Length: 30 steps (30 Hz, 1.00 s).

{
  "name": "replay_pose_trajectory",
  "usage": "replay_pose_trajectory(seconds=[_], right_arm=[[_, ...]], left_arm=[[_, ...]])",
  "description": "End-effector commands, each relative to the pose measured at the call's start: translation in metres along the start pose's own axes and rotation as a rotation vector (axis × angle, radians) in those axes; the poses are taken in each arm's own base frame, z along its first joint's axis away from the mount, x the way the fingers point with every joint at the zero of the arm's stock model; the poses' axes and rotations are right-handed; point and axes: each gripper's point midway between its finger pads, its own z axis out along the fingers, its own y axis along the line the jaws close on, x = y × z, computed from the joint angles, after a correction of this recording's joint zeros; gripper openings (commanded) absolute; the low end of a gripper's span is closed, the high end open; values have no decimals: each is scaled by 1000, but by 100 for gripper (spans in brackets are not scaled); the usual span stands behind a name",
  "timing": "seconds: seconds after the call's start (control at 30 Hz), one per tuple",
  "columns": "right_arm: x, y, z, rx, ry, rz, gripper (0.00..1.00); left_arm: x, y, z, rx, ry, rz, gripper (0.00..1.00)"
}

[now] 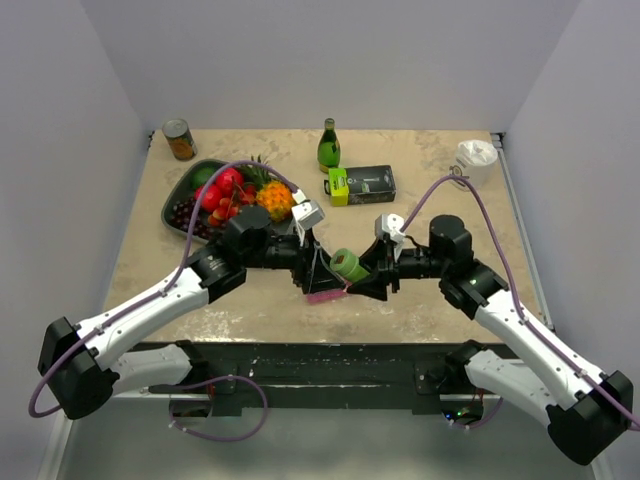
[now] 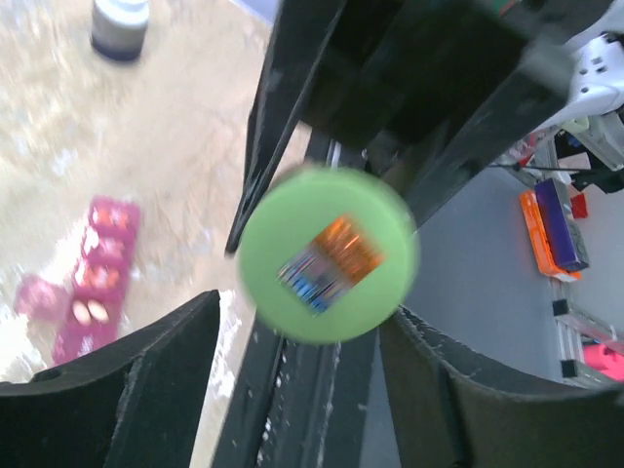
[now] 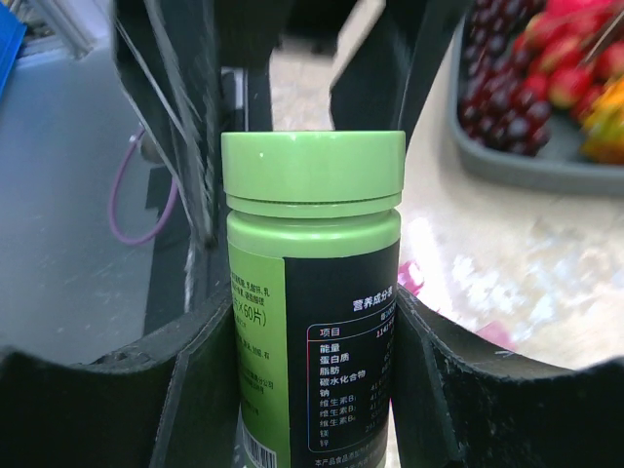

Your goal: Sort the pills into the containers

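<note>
A green pill bottle (image 1: 350, 265) with a black label hangs tilted above the table, its capped end pointing left. My right gripper (image 1: 366, 277) is shut on the bottle body (image 3: 312, 390), one finger on each side. My left gripper (image 1: 322, 270) faces the round green end (image 2: 327, 253), and its fingers (image 2: 146, 380) stand open and apart just short of it. The pink containers strip (image 1: 323, 296) lies on the table below both grippers. In the left wrist view the strip (image 2: 97, 278) has an open lid, and pale pills (image 2: 86, 312) seem to lie in one compartment.
A dark tray (image 1: 178, 195) of fruit sits at the back left, with a can (image 1: 180, 140) behind it. A green glass bottle (image 1: 329, 147), a black and green box (image 1: 362, 185) and a white cup (image 1: 476, 155) stand at the back.
</note>
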Motion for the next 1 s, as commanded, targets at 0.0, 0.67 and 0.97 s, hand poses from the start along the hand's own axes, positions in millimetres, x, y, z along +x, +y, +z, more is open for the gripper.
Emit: replay_pose_trajectory(seconds=[0.0,0.67,0.97], right_arm=[[-60,12,-8,-22,-170,-202,0],[-49,-18,-22,145,-72,-414,0],[-45,-59,-40,373,-2,-579,0]], left_arm=[[27,11,-8,-62,96,-47,74],[-19,-12,-88,-266,-207,139,99],[-52,-7,-71,-251,-376,-75,99]])
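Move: The green bottle's cap is just off the left fingertips, about 3 cm to that hand's right, level fore-and-aft and 1 cm higher. The pink pill box lies some 20 cm below, 3 cm to the hand's right and 2 cm farther out; the fruit tray is 20 cm left, 20 cm ahead and 18 cm lower. From the right hand, which still grips the bottle, the cap is about 4 cm left, 1 cm ahead and 2 cm up. Left opens, backing 8 cm left and up from the cap; right rolls held bottle 25 degrees, easing forward. ##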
